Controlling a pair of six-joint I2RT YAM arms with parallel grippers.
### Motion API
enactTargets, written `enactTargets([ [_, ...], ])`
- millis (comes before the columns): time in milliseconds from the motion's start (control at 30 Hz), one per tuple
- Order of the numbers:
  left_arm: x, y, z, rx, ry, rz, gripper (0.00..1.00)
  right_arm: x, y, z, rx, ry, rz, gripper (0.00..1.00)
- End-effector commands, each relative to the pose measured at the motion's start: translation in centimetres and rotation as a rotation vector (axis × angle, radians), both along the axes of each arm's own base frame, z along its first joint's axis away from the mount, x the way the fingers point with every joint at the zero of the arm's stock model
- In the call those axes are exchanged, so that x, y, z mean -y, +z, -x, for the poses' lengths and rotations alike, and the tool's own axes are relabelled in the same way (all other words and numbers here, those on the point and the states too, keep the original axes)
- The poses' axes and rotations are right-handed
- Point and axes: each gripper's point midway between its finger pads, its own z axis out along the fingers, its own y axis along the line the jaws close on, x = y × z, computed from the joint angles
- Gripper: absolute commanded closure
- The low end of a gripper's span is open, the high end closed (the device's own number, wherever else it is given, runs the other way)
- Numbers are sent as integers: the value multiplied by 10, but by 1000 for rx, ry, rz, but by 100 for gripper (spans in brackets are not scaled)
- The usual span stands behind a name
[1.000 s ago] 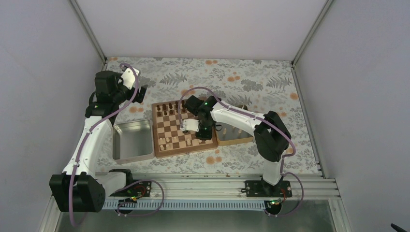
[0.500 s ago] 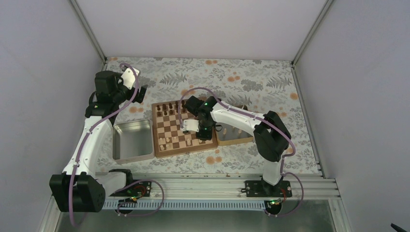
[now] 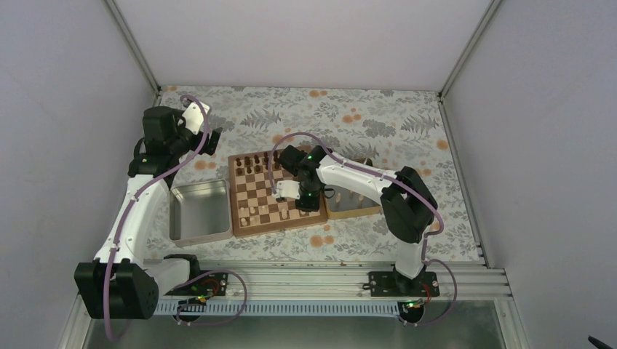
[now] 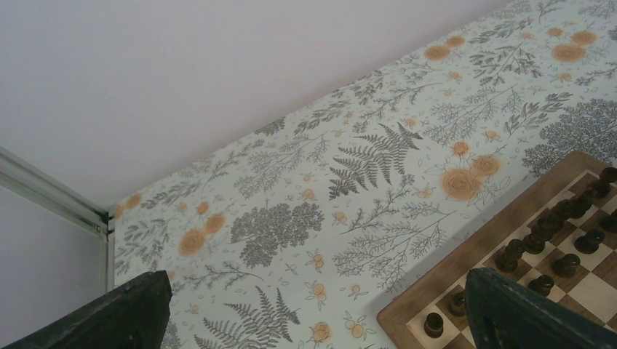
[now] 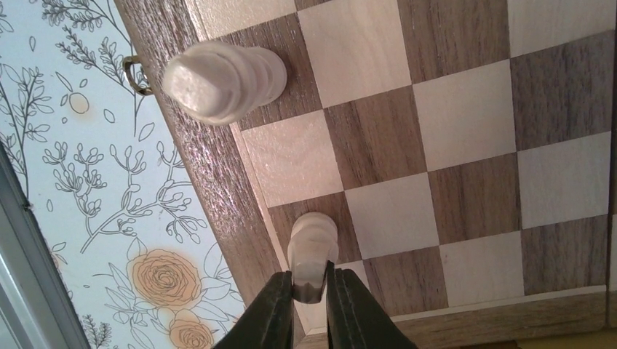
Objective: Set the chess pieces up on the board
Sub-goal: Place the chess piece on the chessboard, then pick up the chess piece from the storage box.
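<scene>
The wooden chessboard (image 3: 271, 193) lies in the middle of the table; it also shows in the right wrist view (image 5: 451, 123) and, as a corner, in the left wrist view (image 4: 466, 269). My right gripper (image 5: 311, 292) is shut on a pale chess piece (image 5: 313, 243) over a square by the board's border. Another pale piece (image 5: 222, 76) stands on a dark edge square nearby. More pale pieces (image 3: 251, 212) stand at the board's near left. My left gripper (image 4: 313, 320) is open and empty, raised over the floral cloth beyond the board's far left corner.
Dark pieces (image 3: 251, 161) line the board's far rows, also in the left wrist view (image 4: 560, 218). A shiny metal tray (image 3: 198, 211) lies left of the board. A wooden-rimmed tray (image 3: 353, 202) holding pale pieces lies right of it, under my right arm.
</scene>
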Motion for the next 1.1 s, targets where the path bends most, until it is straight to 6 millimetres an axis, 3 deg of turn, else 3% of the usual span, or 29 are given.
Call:
enactTargets([
  [0,1,1,2,2,-17,-1,0,2,-5,4,-6,-3,17,81],
  [200,1,1,2,2,-15,-2,0,3,3,1,8,-9,8,63],
  [433,1,1,2,3,-13,-2,0,8,35,-6,47,-28,-29,60],
  [567,0,1,2,3,-12,-2,0,37,60,-28,100,-111,-46,59],
  [700,0,2,1,5,-12,-2,0,81,77,-52,147,-217,-67,60],
  [833,0,1,0,1,-11,-1,0,117,69,-71,152,-305,-56,61],
  [1067,1,2,1,2,-14,3,0,148,23,-87,87,-397,-27,63],
])
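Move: The light chess piece is between the right hand's closed fingers and already upright on a near-row square, its middle about 1 cm below the hand point. Another light piece stands 5 cm to the left of it and about 1 cm nearer the base. The tray of waiting pieces is centred some 14 cm right, 5 cm ahead and 4 cm lower; its lone near-left piece is 10 cm right and 4 cm ahead. From the left hand the held piece is about 26 cm right, 16 cm back and 20 cm below. The right fingers let go of the chess piece, parting to well under half open while the hand stays almost still. Then the hand lifts clear about 8 cm, swinging right and forward over to the tray, some 14 cm right and 8 cm out in all. It turns about 20 degrees clockwise on the way and ends sinking 3 cm towards the tray's pieces, fingers still parted. ##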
